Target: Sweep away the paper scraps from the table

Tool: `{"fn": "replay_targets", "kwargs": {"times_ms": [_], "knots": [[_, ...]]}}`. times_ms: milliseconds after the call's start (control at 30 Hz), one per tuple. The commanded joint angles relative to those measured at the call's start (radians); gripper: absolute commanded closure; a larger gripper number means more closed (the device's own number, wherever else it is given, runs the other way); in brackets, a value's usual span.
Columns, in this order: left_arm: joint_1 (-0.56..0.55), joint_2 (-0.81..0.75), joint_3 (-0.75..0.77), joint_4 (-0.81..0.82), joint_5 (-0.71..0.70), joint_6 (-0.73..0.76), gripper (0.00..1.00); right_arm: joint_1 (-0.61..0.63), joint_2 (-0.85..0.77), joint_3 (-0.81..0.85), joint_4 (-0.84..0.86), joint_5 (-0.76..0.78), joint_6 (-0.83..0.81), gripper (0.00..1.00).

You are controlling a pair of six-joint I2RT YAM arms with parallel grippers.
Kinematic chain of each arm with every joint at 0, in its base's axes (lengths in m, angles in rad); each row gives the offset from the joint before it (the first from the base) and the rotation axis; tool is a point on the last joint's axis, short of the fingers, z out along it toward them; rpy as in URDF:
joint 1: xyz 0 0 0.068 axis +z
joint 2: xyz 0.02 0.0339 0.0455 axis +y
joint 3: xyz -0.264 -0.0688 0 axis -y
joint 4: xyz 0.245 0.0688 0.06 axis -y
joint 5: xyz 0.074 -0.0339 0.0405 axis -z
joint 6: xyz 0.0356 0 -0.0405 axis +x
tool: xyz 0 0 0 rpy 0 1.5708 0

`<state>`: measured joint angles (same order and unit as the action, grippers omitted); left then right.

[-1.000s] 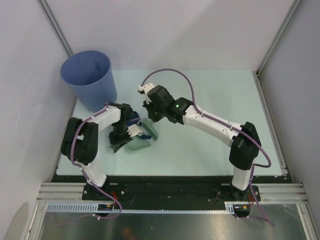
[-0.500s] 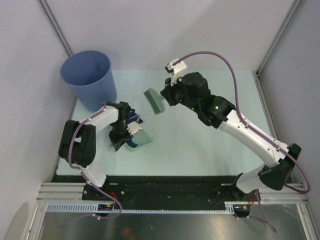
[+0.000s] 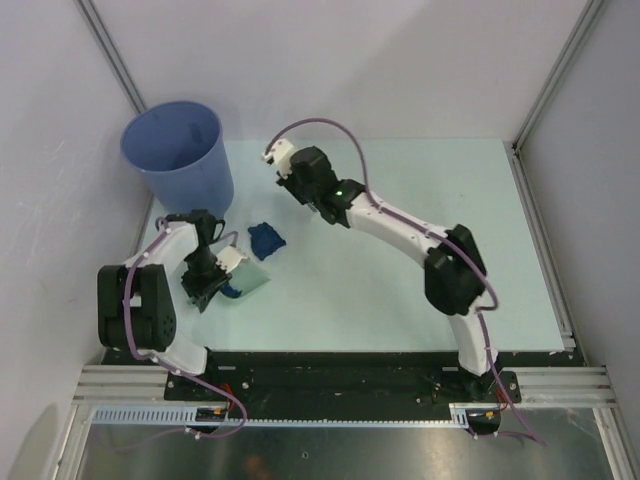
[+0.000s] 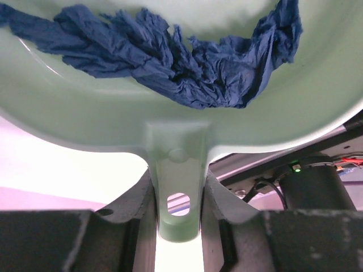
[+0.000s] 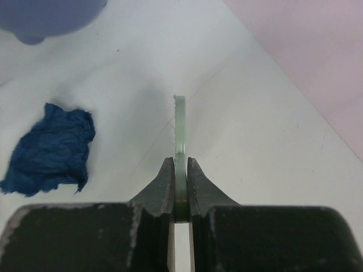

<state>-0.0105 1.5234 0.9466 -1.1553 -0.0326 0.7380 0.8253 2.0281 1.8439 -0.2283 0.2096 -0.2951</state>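
A mint-green dustpan fills the left wrist view, and a crumpled dark blue paper scrap lies in its tray. My left gripper is shut on the dustpan's handle. From above, the dustpan is at the table's front left, with the left gripper beside it. A second dark blue paper scrap lies loose on the table just beyond the pan. My right gripper hangs behind that scrap, shut on the thin mint-green brush, which I see edge-on.
A tall blue bucket stands at the table's back left corner, close to both grippers. White walls and metal corner rails enclose the table. The right arm's forearm reaches across the middle.
The right arm swung the brush away from the dustpan, out to the back, then to a spot near the bucket. The left arm drew the dustpan left. A blue scrap now lies apart on the table.
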Motion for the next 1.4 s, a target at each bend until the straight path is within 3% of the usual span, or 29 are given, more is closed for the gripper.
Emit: {"fn": "replay_targets", "kwargs": {"times_ms": [0,67,167,267,367,433,567,700,967,1100,1167,1233,1333,1367], "knots": [[0.035,0.061,0.093,0.019,-0.023,0.014,1.0,0.058,0.134,0.227,-0.078,0.074,-0.157,1.0],[0.035,0.084,0.127,0.02,-0.016,0.008,1.0,0.113,0.179,0.351,-0.229,0.121,-0.162,1.0],[0.034,0.148,0.181,0.025,-0.007,0.001,1.0,0.185,0.199,0.394,-0.328,0.162,-0.067,1.0],[0.034,0.19,0.225,0.023,0.005,-0.005,1.0,0.192,0.133,0.39,-0.384,-0.023,0.144,1.0],[0.034,0.21,0.259,0.023,0.023,-0.006,1.0,0.134,0.022,0.312,-0.32,-0.318,0.336,1.0],[0.033,0.208,0.268,0.023,0.023,-0.003,1.0,0.069,-0.054,0.232,-0.208,-0.32,0.404,1.0],[0.03,0.195,0.256,0.023,0.085,0.008,1.0,0.025,-0.233,0.066,-0.08,-0.077,0.367,1.0],[0.02,0.201,0.241,0.023,0.068,0.015,1.0,0.026,-0.293,0.012,-0.056,0.017,0.297,1.0],[-0.029,0.202,0.253,0.023,0.005,0.015,1.0,0.005,-0.166,0.028,-0.009,0.103,0.202,1.0],[-0.058,0.218,0.259,0.025,-0.024,0.006,1.0,0.017,-0.017,0.078,-0.029,0.021,0.051,1.0],[-0.065,0.227,0.268,0.026,-0.032,0.004,1.0,0.034,0.072,0.153,-0.118,-0.008,0.021,1.0],[-0.068,0.236,0.279,0.026,-0.03,0.001,1.0,0.063,0.113,0.214,-0.23,-0.035,0.039,1.0],[-0.077,0.257,0.291,0.025,-0.024,-0.005,1.0,0.071,0.139,0.3,-0.321,-0.195,0.164,1.0],[-0.08,0.264,0.296,0.028,-0.023,-0.006,1.0,0.061,0.109,0.305,-0.315,-0.316,0.23,1.0]]}}
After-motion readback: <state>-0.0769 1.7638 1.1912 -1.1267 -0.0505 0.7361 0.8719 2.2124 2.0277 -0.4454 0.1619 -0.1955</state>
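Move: The big blue scrap on the table, next to be swept, lies about 2 cm back and 9 cm to the left of the right hand, which holds the brush some 22 cm above it. From the left hand on the dustpan handle it is about 22 cm ahead, 15 cm right and 4 cm below. The blue scrap already in the pan lies about 6 cm ahead and 9 cm right of the left hand; the blue bin stands about 36 cm ahead and 4 cm left. At the big blue scrap, the right hand sinks a little and strokes the brush back and left towards the pan, roughly 15 cm. It then lifts about 17 cm while swinging right and forward, and drops some 20 cm, back down beside the scrap's right side, just starting left and back again. The left hand slides the dustpan about 7 cm forward, mostly early on, bringing its lip up to the scrap; both grips hold. ##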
